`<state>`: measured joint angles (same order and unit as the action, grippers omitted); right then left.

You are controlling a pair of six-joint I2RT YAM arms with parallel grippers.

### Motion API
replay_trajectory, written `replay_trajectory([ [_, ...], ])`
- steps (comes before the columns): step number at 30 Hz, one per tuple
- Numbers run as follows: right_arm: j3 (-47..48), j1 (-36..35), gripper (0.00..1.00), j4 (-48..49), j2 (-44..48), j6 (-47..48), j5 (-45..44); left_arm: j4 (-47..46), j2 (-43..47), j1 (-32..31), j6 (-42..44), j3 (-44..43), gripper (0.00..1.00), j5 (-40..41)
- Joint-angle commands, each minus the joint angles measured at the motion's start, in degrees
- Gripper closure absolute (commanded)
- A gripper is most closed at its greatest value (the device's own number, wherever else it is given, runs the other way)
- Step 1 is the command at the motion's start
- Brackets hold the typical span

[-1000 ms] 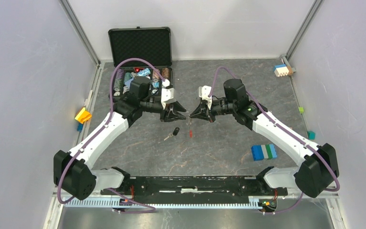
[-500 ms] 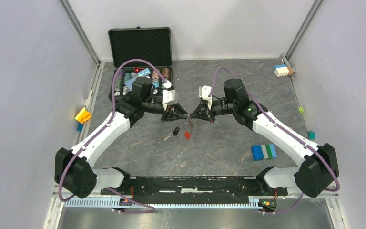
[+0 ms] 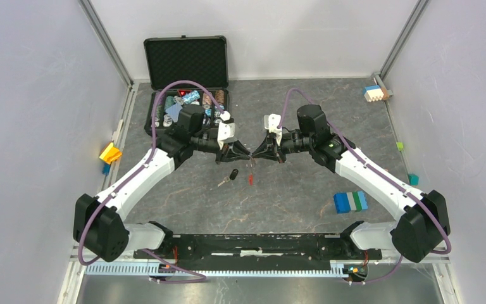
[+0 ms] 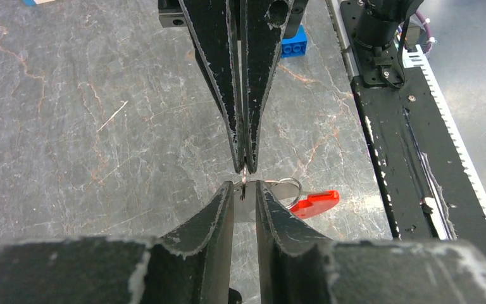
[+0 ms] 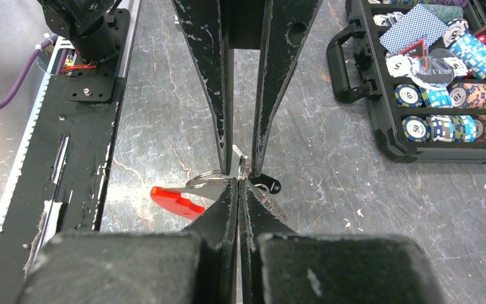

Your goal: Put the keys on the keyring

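Observation:
The keyring hangs above the middle of the table, its red tag [image 3: 251,179] dangling low. My right gripper [image 5: 237,182] is shut on the ring's thin metal loop [image 5: 205,179], with the red tag [image 5: 177,201] off to the left below it. My left gripper [image 4: 245,187] faces it tip to tip. Its jaws stand narrowly apart on either side of the ring's edge, and I see no contact. The red tag [image 4: 315,202] shows just right of those fingers. One key [image 3: 230,177] with a black head [image 5: 267,185] lies on the table below both grippers.
An open black case [image 3: 186,101] of poker chips and cards stands at the back left. Blue and green bricks [image 3: 350,201] lie to the right. A yellow block [image 3: 110,152] sits at the left wall and a small brick stack [image 3: 375,93] at the far right corner.
My left gripper has barely moved, its tips still at the right gripper's, and its jaws have narrowed around the ring. The red tag swung a little. The key has not moved.

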<state>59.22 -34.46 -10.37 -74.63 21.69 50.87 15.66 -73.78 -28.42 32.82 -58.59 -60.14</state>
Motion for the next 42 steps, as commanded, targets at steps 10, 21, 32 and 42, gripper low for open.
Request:
replay_trajectory([
  [10,1.5,-0.07,1.0,2.46,0.45,-0.35,1.16,-1.57,-0.49,-0.75,2.58,-0.12,0.78,-0.68],
  [21,0.95,0.1,1.0,1.93,0.97,0.19,1.25,-0.36,0.32,-0.58,3.16,-1.27,0.84,0.11],
  [32,0.82,0.1,1.0,2.13,0.57,-0.31,0.67,-2.74,1.27,-0.59,-0.05,0.3,0.98,0.64],
  [42,1.07,0.18,0.34,-7.54,3.19,11.31,-1.07,3.95,7.91,-0.66,22.0,6.73,0.98,3.85],
])
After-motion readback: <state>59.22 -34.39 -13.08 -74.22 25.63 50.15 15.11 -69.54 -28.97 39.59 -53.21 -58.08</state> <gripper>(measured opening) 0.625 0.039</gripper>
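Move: The small upper ring of the keyring is between my left fingertips, only about 1 cm to their right; the rest hangs under it, its red handle some 8 cm down and 4 cm back. The car key lies on the table roughly 20 cm below my left hand, about 6 cm to its left and 1 cm back; the chip case is some 22 cm left and 24 cm ahead. My right hand already pinches that ring, about 1 cm to the left of its hand point. I take the keyring over into my left hand: it sinks about half a centimetre, waits with its fingers straddling the ring, then shuts on it. Only then do my right fingers, steady until now, spring wide and let go, and my left hand draws clear, down, back and left by about 1 cm each way, with a slight roll of the wrist. ##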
